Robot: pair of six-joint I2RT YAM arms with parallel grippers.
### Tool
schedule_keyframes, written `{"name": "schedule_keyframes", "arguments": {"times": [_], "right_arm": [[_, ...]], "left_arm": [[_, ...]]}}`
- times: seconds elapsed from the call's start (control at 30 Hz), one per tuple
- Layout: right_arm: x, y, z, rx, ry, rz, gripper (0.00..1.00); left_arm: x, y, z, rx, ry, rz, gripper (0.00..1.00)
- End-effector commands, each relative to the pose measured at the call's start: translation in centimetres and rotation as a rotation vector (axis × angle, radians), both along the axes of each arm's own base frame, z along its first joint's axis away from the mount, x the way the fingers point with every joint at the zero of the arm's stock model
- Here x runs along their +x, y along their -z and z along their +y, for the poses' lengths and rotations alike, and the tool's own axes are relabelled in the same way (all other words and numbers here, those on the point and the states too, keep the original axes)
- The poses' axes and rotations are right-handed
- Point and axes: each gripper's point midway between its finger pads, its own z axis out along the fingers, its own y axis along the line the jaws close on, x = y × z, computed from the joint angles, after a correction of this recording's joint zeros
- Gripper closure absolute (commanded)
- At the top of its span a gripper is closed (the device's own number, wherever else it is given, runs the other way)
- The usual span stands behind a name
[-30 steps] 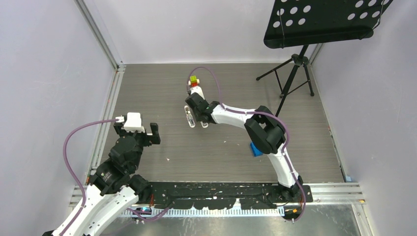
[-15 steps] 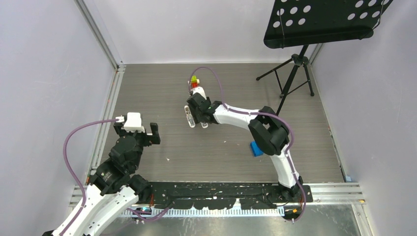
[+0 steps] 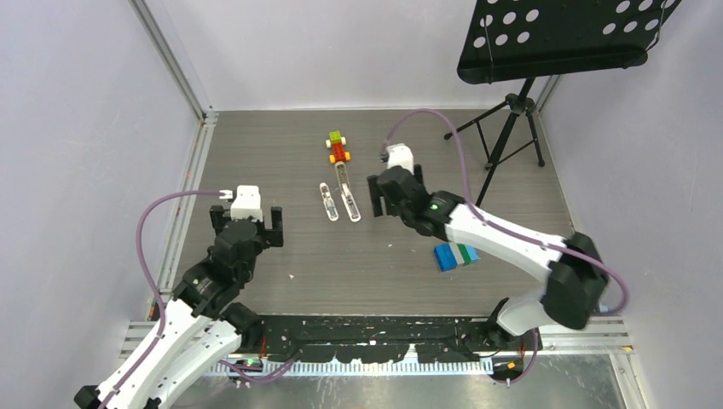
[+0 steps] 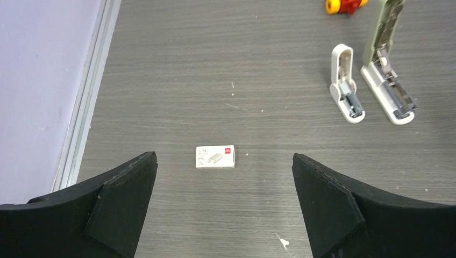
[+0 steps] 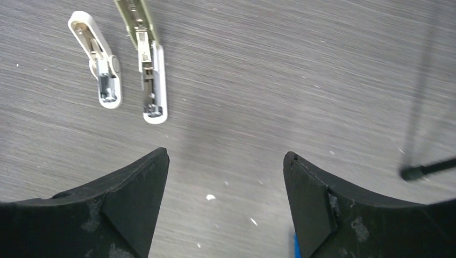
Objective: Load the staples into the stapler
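The stapler (image 3: pixel 348 198) lies unfolded on the table's middle, its grey-beige top (image 4: pixel 384 24) swung out beyond the white base (image 4: pixel 388 94); the right wrist view has it at the upper left (image 5: pixel 150 70). The staples' small white carton (image 4: pixel 215 156) with a red mark lies flat on the table, ahead of and between the fingers of my left gripper (image 4: pixel 223 157), which is open and apart from it. My right gripper (image 3: pixel 394 183) hovers just right of the stapler, open and empty (image 5: pixel 226 154).
A shorter all-white object (image 3: pixel 327 202) lies left of the stapler. A red, yellow and green toy (image 3: pixel 338 146) sits beyond them. A blue-green-white box (image 3: pixel 454 255) lies under the right arm. A black music stand (image 3: pixel 510 128) occupies the back right corner.
My right gripper has drawn back to the right off the stapler and opened, leaving the stapler uncovered. The left arm has shifted slightly down.
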Motion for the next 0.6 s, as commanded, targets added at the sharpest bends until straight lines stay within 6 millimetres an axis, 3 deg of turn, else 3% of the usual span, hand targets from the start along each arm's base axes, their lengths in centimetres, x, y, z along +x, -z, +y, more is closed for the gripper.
{"name": "schedule_keyframes", "arguments": {"times": [0.0, 0.17, 0.33, 0.57], "right_arm": [[-1.6, -3.6, -4.7, 0.038, 0.109, -0.116, 0.16], [-3.9, -4.4, -8.9, 0.031, 0.168, -0.156, 0.15], [-5.5, -4.5, -12.1, 0.013, 0.225, -0.180, 0.15], [-7.0, -5.0, -14.5, 0.101, 0.287, -0.232, 0.15]], "left_arm": [[0.7, -0.2, 0.0, -0.032, -0.042, 0.027, 0.00], [1.6, 1.4, 1.2, -0.077, -0.168, 0.126, 0.00], [2.7, 4.3, 2.2, -0.196, -0.297, 0.268, 0.00], [4.9, 8.1, 3.2, -0.361, -0.418, 0.425, 0.00]]}}
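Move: The staple box lies almost under my open left hand, about 20 cm below, some 2 cm ahead and 2 cm to the left. From that hand the small opened stapler is roughly 11 cm ahead and 14 cm to the right. The large opened stapler is about 13 cm ahead and 18 cm to the right, both down on the table. From my right hand the box lies some 30 cm to the left, 7 cm back and 16 cm below. I sink my left hand about 8 cm towards the staple box, easing left and forward as it goes, tipping the fingers down and turning them counter-clockwise, each some 20 degrees. They stay wide open. My empty right hand backs off from the staplers, about 13 cm to the right, also back and at first up, still open. ##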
